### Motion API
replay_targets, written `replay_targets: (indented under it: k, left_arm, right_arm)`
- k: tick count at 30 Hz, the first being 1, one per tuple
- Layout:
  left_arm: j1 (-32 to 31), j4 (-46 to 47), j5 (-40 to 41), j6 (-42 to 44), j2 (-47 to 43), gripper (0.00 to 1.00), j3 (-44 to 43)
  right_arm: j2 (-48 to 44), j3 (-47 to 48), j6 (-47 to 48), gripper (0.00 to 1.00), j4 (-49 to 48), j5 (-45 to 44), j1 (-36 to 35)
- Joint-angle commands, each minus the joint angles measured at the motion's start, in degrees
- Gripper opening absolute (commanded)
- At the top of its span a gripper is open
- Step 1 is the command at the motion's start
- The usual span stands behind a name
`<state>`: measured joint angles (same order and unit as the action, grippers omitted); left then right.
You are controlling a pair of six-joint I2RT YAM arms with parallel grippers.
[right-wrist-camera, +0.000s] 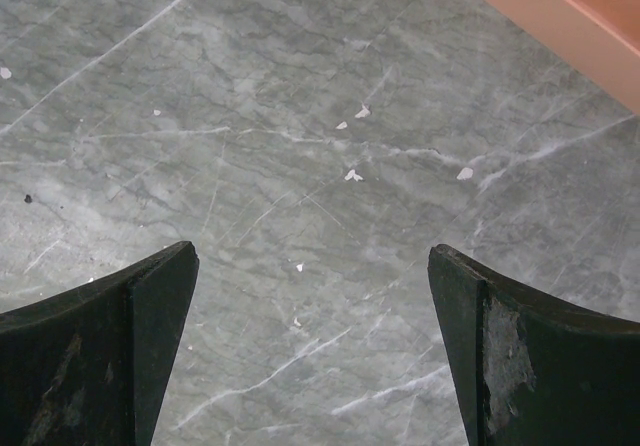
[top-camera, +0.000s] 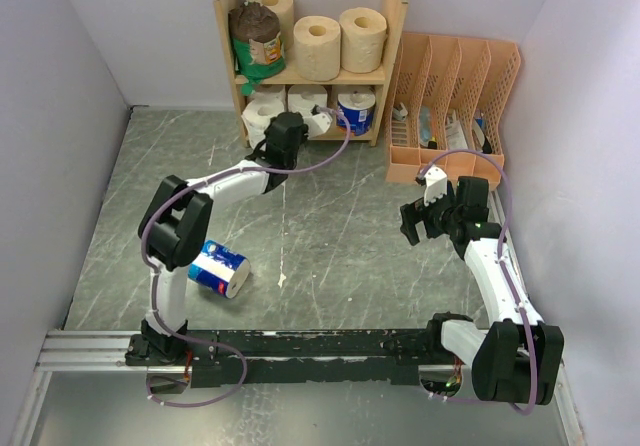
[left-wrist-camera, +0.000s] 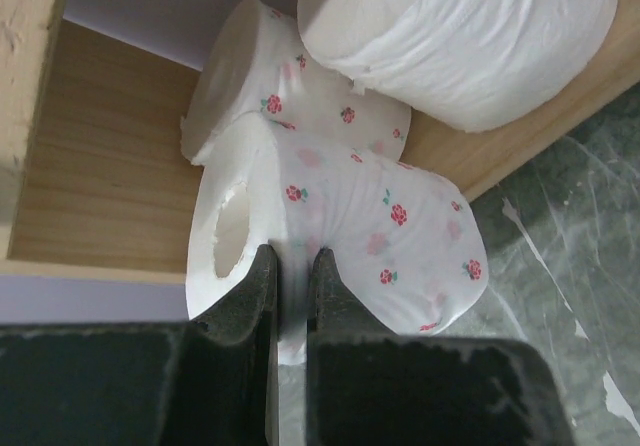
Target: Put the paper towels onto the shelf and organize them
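The wooden shelf (top-camera: pixel 392 26) stands at the back. Its top tier holds tan paper towels (top-camera: pixel 317 46) and a green-and-brown wrapped one (top-camera: pixel 257 38). White rolls (top-camera: pixel 306 99) and a blue-wrapped roll (top-camera: pixel 356 111) sit on the lower tier. My left gripper (left-wrist-camera: pixel 293 256) is shut on the paper of a white rose-dotted roll (left-wrist-camera: pixel 370 226), which lies at the lower tier's front edge (left-wrist-camera: pixel 110 166). A second dotted roll (left-wrist-camera: pixel 290 86) lies behind it, touching. Another blue-wrapped roll (top-camera: pixel 218 269) lies on the table by the left arm. My right gripper (right-wrist-camera: pixel 315 256) hangs open over bare table, holding nothing.
A peach-orange slotted file organizer (top-camera: pixel 450 96) stands right of the shelf, close behind the right gripper (top-camera: pixel 425 221); its corner (right-wrist-camera: pixel 560 16) shows in the right wrist view. A plain white roll (left-wrist-camera: pixel 470 36) lies beside the held one. Walls close in on both sides.
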<state>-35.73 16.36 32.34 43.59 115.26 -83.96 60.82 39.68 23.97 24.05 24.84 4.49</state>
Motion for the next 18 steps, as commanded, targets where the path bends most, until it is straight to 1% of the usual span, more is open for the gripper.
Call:
replay_targets:
  k: [1, 8, 13, 18]
  left_arm:
    - [-0.17, 7.15, 2.42, 3.94, 1.9, 0.07, -5.35]
    - [0.57, 10.98, 5.0, 8.98, 7.12, 0.07, -9.6]
    - [2.13, 8.51, 4.79, 8.62, 10.06, 0.07, -14.44]
    - [2.8, 9.25, 4.9, 9.73, 11.96, 0.07, -16.36]
  right_arm:
    - [-0.53, -0.37, -0.65, 1.0, -1.46, -0.85, 0.08]
    - [-0.42, -0.5, -0.56, 1.0, -1.59, -1.18, 0.08]
    - [-0.19, -0.35, -0.68, 1.0, -1.73, -1.72, 0.08]
    - [-0.01, -0.4, -0.65, 1.0, -1.85, -1.81, 0.06]
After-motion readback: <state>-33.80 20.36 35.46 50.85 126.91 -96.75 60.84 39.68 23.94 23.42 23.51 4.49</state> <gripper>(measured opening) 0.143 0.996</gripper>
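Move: My left hand already holds the flowered roll by its near side at the lower shelf's mouth. The roll's place, at the left end of that shelf, lies about 9 cm ahead, 3 cm left and 3 cm below. Another flowered roll stands some 14 cm ahead and 2 cm left, the plain white roll about 9 cm ahead and 9 cm right, both slightly lower. From my idle right hand, that place is roughly 33 cm ahead, 34 cm left and 5 cm up. Still pinching the flowered roll's near side, I carry it about 5 cm straight forward with my left hand, at an almost constant height, into the lower shelf's left end between the side panel and the plain white roll, towards the flowered roll behind. Along the way my wrist turns only slightly: the fingertips tip up some 5 degrees and the hand's left side rises about as much. ##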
